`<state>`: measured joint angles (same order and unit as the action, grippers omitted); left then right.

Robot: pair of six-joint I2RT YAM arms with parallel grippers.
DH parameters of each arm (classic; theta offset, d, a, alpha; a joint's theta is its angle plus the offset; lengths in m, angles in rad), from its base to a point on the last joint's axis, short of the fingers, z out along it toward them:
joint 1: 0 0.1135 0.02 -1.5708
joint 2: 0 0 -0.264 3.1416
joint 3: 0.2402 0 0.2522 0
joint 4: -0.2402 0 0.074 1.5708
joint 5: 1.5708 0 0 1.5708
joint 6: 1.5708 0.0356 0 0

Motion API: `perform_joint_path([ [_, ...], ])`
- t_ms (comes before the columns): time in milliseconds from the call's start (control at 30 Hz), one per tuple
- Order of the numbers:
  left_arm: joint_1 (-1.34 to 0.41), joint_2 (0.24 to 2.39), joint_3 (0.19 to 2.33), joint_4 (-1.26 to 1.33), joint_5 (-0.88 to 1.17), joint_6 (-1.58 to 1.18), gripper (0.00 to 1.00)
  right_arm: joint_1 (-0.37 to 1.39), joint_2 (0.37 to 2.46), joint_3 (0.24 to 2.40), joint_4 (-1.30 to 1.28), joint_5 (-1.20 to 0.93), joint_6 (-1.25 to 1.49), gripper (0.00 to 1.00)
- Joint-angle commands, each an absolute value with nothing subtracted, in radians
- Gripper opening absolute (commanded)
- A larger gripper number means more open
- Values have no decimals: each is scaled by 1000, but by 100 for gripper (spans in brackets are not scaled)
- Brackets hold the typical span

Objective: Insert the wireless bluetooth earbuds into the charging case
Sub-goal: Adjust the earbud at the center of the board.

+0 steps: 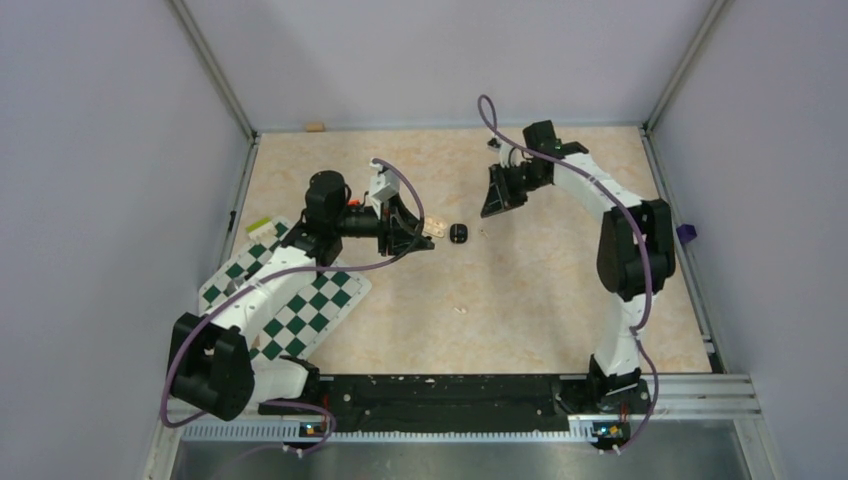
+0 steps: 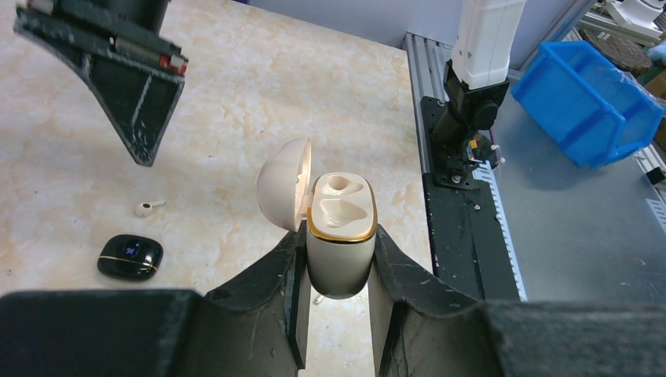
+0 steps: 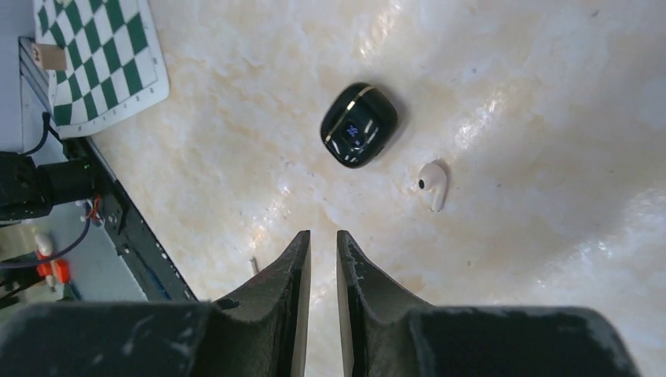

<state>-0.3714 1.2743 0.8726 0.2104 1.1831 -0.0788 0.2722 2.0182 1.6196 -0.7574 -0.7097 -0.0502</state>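
Note:
My left gripper (image 2: 338, 236) is shut on the cream-white charging case (image 2: 339, 236) and holds it upright above the table. Its lid (image 2: 284, 182) stands open and both gold-rimmed sockets look empty. In the top view that case (image 1: 433, 226) sits at the left gripper's (image 1: 422, 230) tip, mid table. One white earbud (image 3: 433, 184) with a short stem lies loose on the marble top; the left wrist view shows this earbud (image 2: 146, 208) too. Beside it lies a glossy black rounded pod (image 3: 358, 126) with a lit display. My right gripper (image 3: 323, 233) hovers above them, slightly open and holding nothing.
A green-and-white chequered mat (image 1: 290, 300) lies at the left under the left arm. The black rail (image 1: 450, 395) with the arm bases runs along the near edge. A blue bin (image 2: 589, 102) stands beyond that rail. Walls enclose the table on three sides.

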Motion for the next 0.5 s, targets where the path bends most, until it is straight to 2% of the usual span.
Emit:
perform_joint_path([
  [0, -377, 1277, 869, 261, 1178, -79, 0, 257, 1878, 1603, -651, -708, -72, 19],
  [133, -379, 1273, 873, 259, 1178, -78, 0, 298, 1884, 1659, -719, -528, -173, 24],
  [300, -368, 1263, 885, 262, 1197, -98, 0, 433, 1936, 1750, -847, -258, -379, 38],
  [467, -345, 1238, 874, 297, 1217, -125, 0, 522, 1988, 1777, -864, -88, -527, 45],
])
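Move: The white earbud I'm adjusting lies about 4 cm ahead of my right fingertips, 1 cm to their right and 8 cm below. The black case is some 5 cm to the left of that earbud, level with it; the second earbud is roughly 12 cm back and 4 cm left of my right hand. From my left hand, still holding the open white case, the first earbud is about 16 cm ahead, 11 cm right and 24 cm below. My right hand keeps rising clear of the table, about 5 cm up while easing 2 cm forward, then sinks back some 2 cm and edges left towards the black case's side. Meanwhile I turn the wrist some 35 degrees so the fingers point more steeply down, and open them from nearly shut to almost half wide above the earbud, touching nothing. ##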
